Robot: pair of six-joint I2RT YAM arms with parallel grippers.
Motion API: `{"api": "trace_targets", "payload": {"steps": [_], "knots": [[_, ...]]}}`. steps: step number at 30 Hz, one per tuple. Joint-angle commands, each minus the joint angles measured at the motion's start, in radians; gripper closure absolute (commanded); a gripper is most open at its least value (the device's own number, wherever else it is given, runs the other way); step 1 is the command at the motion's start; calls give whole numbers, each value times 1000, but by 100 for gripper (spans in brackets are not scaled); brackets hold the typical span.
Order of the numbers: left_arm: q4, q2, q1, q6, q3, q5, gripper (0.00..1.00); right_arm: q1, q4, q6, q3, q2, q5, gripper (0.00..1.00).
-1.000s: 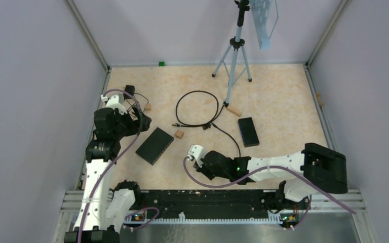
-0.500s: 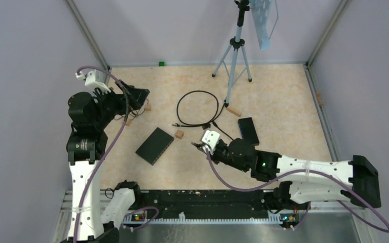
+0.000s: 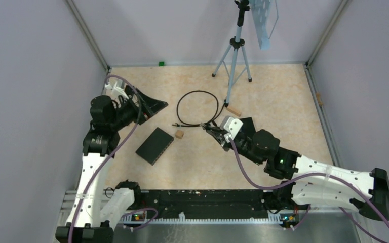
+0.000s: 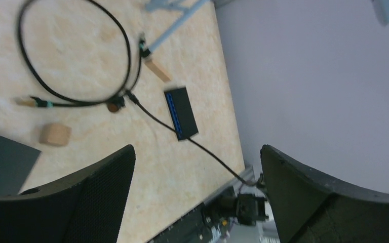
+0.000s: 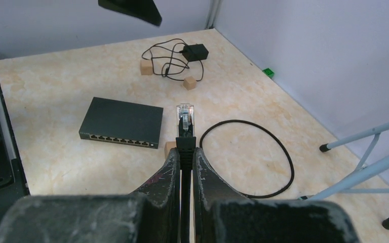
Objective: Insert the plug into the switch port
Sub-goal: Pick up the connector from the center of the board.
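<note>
The plug [image 5: 185, 119], a clear-tipped connector on a black cable, sticks out upright between the fingers of my right gripper [image 5: 185, 151], which is shut on it. Seen from above, the right gripper [image 3: 214, 130] hangs over the floor beside the black cable loop [image 3: 197, 109]. The switch [image 5: 121, 123] [image 3: 155, 145] is a flat black box with a row of ports along its near face, lying to the left beyond the plug. It lies apart from both grippers. My left gripper [image 3: 153, 107] is held above the switch's far side, open and empty [image 4: 196, 152].
A small black box with blue ports [image 4: 181, 112] lies under my right arm with the plug's cable passing over it. Wooden blocks [image 3: 179, 134] [image 5: 190, 82], a power adapter with its cord [image 5: 195, 51] and tripod legs [image 3: 233, 55] stand around. Walls close in three sides.
My right gripper has carried the plug away from the front edge, back and to the right, toward the cable loop. The left arm has swung up and then right, over the switch's far side.
</note>
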Motion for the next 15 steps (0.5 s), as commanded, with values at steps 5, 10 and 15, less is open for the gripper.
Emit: {"api": "trace_targets", "payload": {"steps": [5, 10, 15], "knots": [[220, 29, -422, -86, -38, -195, 5, -19, 7, 57, 27, -20, -140, 100], [362, 97, -588, -9, -33, -202, 7, -33, 1, 124, 30, -35, -239, 100], [463, 117, -660, 85, -58, -143, 6, -67, 3, 208, 44, -50, -363, 100]]}}
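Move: The plug, still pinched at the right fingertips, lies about 17 cm to the left hand's right, 7 cm back and a few cm lower. On the board some 30 cm below the left hand are the wooden cube, 7 cm to its right and level fore-and-aft, and the switch, 4 cm left and 5 cm back. From the right hand, the open left gripper is about 9 cm ahead, 20 cm left and slightly higher. Sweeping right by some 15 cm and back about 6 cm, the left hand comes in on the plug at nearly constant height, easing off towards the end, swinging clockwise roughly 25 degrees with its fingers still wide open. The right hand keeps its pinch, draws back about 3 cm and slightly left, and turns some 10 degrees counter-clockwise, presenting the plug towards the left gripper. ##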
